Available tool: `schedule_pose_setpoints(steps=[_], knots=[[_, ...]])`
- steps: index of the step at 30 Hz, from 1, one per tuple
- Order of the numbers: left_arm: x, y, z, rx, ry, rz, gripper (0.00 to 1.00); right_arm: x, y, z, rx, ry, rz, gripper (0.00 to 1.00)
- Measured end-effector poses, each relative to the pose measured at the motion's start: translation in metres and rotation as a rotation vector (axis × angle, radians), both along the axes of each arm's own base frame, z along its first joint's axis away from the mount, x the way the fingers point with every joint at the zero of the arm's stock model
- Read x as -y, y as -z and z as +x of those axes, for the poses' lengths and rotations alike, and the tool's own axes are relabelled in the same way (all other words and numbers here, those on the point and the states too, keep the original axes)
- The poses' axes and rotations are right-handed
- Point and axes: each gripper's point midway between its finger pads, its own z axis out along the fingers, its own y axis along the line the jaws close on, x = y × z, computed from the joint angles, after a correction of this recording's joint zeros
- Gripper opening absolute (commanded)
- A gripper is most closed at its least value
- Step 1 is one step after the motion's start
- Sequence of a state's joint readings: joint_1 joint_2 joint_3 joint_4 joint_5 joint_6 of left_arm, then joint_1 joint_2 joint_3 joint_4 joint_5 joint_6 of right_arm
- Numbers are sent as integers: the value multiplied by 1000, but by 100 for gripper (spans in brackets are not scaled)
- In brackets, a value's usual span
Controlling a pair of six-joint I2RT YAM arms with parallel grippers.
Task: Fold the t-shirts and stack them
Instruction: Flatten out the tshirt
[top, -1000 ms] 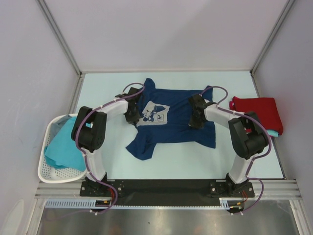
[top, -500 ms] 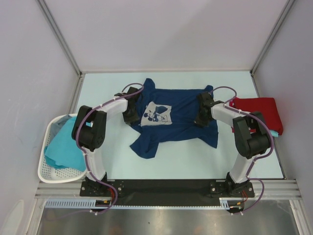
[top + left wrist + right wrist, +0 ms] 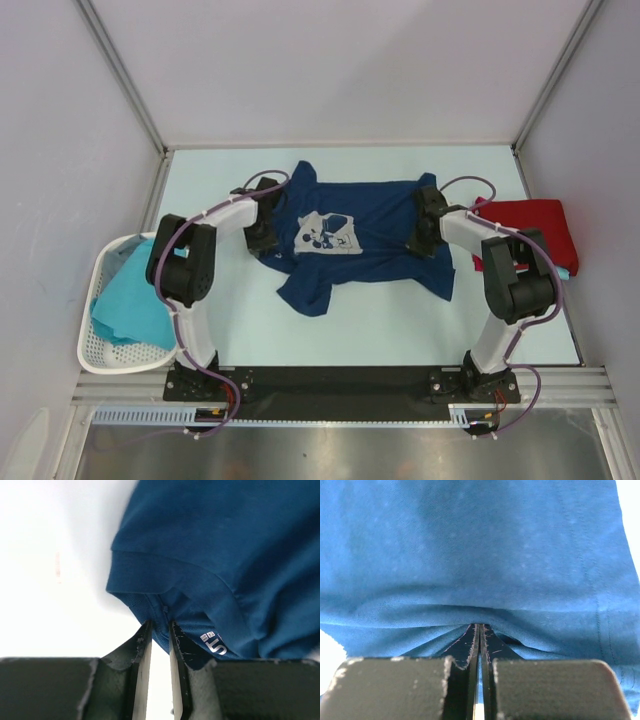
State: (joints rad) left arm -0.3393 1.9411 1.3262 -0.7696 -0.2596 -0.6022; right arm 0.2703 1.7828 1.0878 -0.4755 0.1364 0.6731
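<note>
A navy blue t-shirt (image 3: 375, 240) with a pale grey chest print (image 3: 328, 233) lies spread across the middle of the table. My left gripper (image 3: 262, 235) is at its left edge. In the left wrist view the ribbed collar (image 3: 161, 614) sits pinched between the narrowly parted fingertips of that gripper (image 3: 160, 627). My right gripper (image 3: 424, 240) is at the shirt's right side, and in the right wrist view it (image 3: 479, 627) is shut on a raised fold of the navy cloth (image 3: 480, 545). A red t-shirt (image 3: 525, 225) lies folded at the right edge.
A white perforated basket (image 3: 95, 350) stands at the left table edge with turquoise t-shirts (image 3: 130, 300) inside. Grey walls enclose the table on three sides. The arm bases stand on the black bar along the near edge.
The navy t-shirt has slid to the right and stretched flatter as the right gripper pulled toward the red t-shirt. The left gripper stayed at the collar, its jaws slightly wider.
</note>
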Motion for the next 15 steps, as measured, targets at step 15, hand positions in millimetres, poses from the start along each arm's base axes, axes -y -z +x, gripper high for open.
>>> schedule_pose_setpoints(steps=[15], knots=[[-57, -12, -11, -16, -126, 74, 27, 31, -1, 0, 14, 77, -42, 0]])
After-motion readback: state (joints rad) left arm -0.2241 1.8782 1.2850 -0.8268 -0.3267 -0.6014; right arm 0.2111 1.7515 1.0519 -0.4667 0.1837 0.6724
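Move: My left hand is at the t-shirt's left edge, the cloth between its fingertips; the bare table it heads for is about 6 cm to its left, level fore and aft. The t-shirt's print is some 16 cm right and 4 cm ahead, its loose flap 11 cm right and 10 cm back, the laundry basket 31 cm left and 13 cm back. My right hand is on the other side, bare table about 9 cm to its right, the red pile some 25 cm right and 4 cm ahead. I pull the t-shirt wide between my two hands: my left keeps the edge in its barely open fingers and drags it about 6 cm left, drifting slightly back, turning a little counter-clockwise and rising about a centimetre late on. Meanwhile my shut right fingers, still on the cloth, draw it some 3 cm right along the table, and both ease to a stop. ##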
